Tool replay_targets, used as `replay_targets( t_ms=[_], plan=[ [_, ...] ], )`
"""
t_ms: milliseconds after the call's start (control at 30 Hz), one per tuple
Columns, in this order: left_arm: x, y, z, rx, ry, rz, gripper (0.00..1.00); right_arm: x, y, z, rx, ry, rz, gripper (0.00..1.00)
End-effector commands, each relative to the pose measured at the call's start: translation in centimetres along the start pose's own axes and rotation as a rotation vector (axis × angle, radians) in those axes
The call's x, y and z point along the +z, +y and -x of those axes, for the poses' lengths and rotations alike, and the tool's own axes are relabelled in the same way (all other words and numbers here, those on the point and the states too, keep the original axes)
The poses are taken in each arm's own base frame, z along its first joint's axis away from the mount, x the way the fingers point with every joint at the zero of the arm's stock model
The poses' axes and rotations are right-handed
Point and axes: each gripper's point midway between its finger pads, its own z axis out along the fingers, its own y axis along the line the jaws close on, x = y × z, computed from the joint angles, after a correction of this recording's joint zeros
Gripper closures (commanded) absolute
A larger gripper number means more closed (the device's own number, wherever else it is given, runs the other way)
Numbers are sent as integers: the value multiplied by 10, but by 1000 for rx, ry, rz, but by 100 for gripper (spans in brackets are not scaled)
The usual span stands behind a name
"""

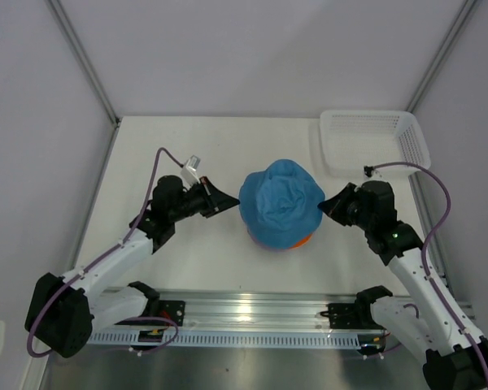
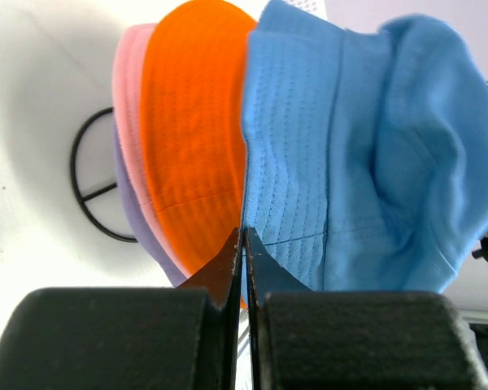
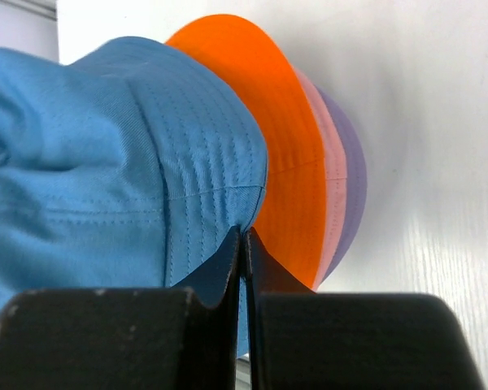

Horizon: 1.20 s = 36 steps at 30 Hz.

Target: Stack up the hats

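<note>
The blue hat (image 1: pixel 281 201) lies on top of a pile at the table's middle. Under it show the rims of the orange hat (image 1: pixel 303 240) and the lavender hat (image 1: pixel 267 244). In the left wrist view the blue hat (image 2: pixel 366 146) covers the orange hat (image 2: pixel 191 130), the pink hat (image 2: pixel 126 97) and the lavender hat (image 2: pixel 134 219). My left gripper (image 1: pixel 234 203) (image 2: pixel 245 231) is shut on the blue brim's left edge. My right gripper (image 1: pixel 322 205) (image 3: pixel 243 230) is shut on the blue hat's (image 3: pixel 106 162) right brim, beside the orange (image 3: pixel 285 146), pink (image 3: pixel 333 171) and lavender (image 3: pixel 354 171) brims.
A black wire stand (image 2: pixel 81 162) shows its ring base under the pile. A white mesh basket (image 1: pixel 415 142) sits at the back right corner. White walls close in the table on the left, back and right.
</note>
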Motion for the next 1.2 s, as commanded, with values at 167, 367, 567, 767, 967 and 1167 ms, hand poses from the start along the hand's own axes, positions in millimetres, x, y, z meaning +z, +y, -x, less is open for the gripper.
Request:
replay_targets(
  t_ms=[167, 367, 567, 767, 967, 1167],
  plan=[
    [12, 10, 7, 32, -1, 75, 99, 17, -60, -31, 68, 43, -216, 100],
    [17, 31, 1, -22, 18, 155, 99, 39, -67, -39, 55, 104, -254, 100],
    [13, -2, 4, 48, 8, -8, 93, 35, -48, -20, -27, 71, -250, 100],
    [-10, -48, 21, 198, -81, -165, 34, 31, -35, -13, -32, 63, -217, 100],
    [-3, -64, 14, 208, -16, -275, 30, 32, -33, -16, -33, 79, -209, 100],
    [11, -57, 14, 177, 3, -272, 32, 30, -30, -15, -33, 76, -201, 100]
  ],
)
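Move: Each hand pinches one side of the blue hat's brim. The orange hat at the top of the stack lies about 10 cm to the left hand's right, level ahead and some 5 cm below; from the right hand it is about 12 cm left, level ahead and some 5 cm down. The pink and purple hats nest just under it, roughly 2 and 3 cm lower. The empty white basket stands around 20 cm ahead of the right hand, 16 cm right and 15 cm lower. Still pinching both sides of the blue brim, the two hands press down together over the orange hat, the left about 5 cm, the right about 8 cm with its fingers tipping downward. The left then opens wide, letting go, and climbs some 9 cm before easing down and slightly right; the right comes back up about 2 cm and stays there, shut on the brim. ##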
